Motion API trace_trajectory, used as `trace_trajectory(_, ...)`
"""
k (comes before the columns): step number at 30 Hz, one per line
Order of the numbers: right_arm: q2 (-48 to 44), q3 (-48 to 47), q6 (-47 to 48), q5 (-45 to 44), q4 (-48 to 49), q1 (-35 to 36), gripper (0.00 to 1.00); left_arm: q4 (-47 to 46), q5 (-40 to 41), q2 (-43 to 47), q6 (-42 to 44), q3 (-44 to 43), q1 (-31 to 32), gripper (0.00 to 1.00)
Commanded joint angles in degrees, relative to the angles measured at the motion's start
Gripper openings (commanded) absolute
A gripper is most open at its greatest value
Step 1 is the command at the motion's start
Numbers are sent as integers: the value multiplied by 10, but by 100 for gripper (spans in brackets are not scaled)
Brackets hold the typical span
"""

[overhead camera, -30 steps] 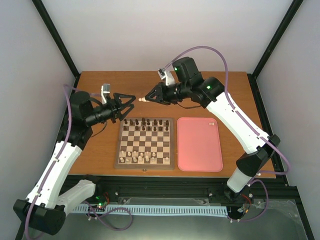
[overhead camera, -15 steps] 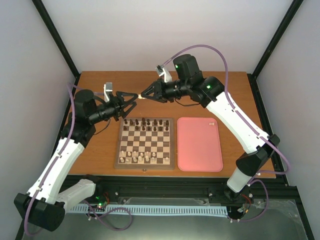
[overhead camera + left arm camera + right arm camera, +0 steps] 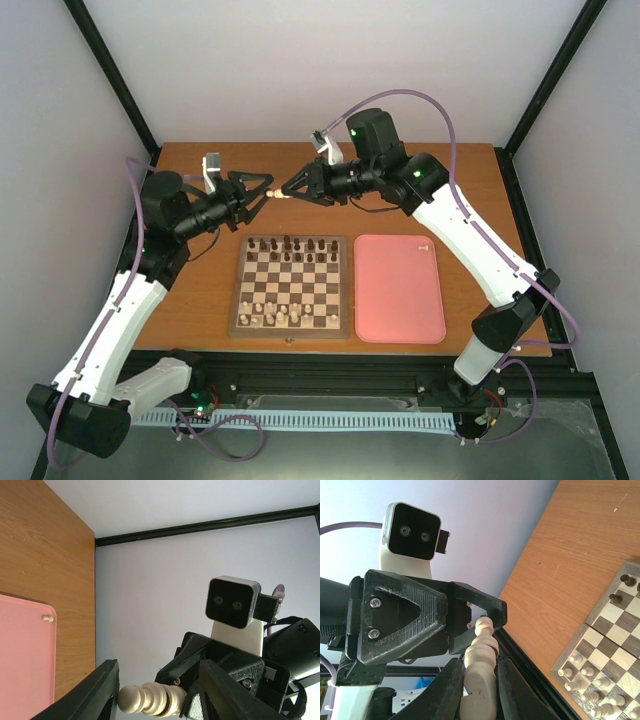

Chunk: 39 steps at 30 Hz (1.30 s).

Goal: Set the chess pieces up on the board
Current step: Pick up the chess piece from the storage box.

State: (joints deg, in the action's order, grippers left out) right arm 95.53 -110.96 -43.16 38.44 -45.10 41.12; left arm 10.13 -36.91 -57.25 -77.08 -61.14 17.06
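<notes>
High over the table behind the board, my right gripper is shut on the base of a cream chess piece, which points left. In the right wrist view the piece stands between my right gripper's pads. My left gripper stands open around the piece's head. In the left wrist view that gripper has the head of the piece against its left finger, while the other finger stays clear. Several cream chess pieces stand on the board's near rows.
Dark chessmen fill the board's far rows. A pink tray lies right of the board with one small cream piece at its far edge. Bare wooden table runs to the left of the board and behind it.
My left gripper has stayed close to the piece held by the right gripper, and its jaws have narrowed around the piece's head. The right gripper shifted slightly left, then held still.
</notes>
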Motion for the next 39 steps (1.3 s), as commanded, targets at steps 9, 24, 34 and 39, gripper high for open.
trace_trajectory(9,3,-11,0,8,12,-3,18,-11,2,6,-15,-14,11,39)
trace_trajectory(24,5,-6,-1,9,16,-3,18,-5,7,25,-23,9,23,32)
trace_trajectory(34,-8,13,-4,4,20,-3,18,0,11,31,-15,8,24,22)
trace_trajectory(39,-10,18,-4,2,19,-3,19,4,13,37,-10,7,24,19)
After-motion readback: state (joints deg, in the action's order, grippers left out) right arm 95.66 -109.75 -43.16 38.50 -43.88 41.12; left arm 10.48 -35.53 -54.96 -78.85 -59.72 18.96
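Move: About 3 cm to the right of the left hand and 1 cm ahead is the pale pawn, level with it, its head already between the half-open fingers. Base to base with it, some 6 cm right and 1 cm ahead, is a second white piece, gripped in the right hand's fingers; from that hand the pawn is about 4 cm left. The chessboard's middle lies roughly 37 cm below the left hand and 2 cm right, the storage box 30 cm right at that depth. Closing its fingers from about half open to a fifth, the left hand pinches the pawn by its head end while drifting barely 1 cm back, across the line of the joined pieces. The right hand keeps its grip on the second piece and stays in place, sinking about half a centimetre at the very end. ##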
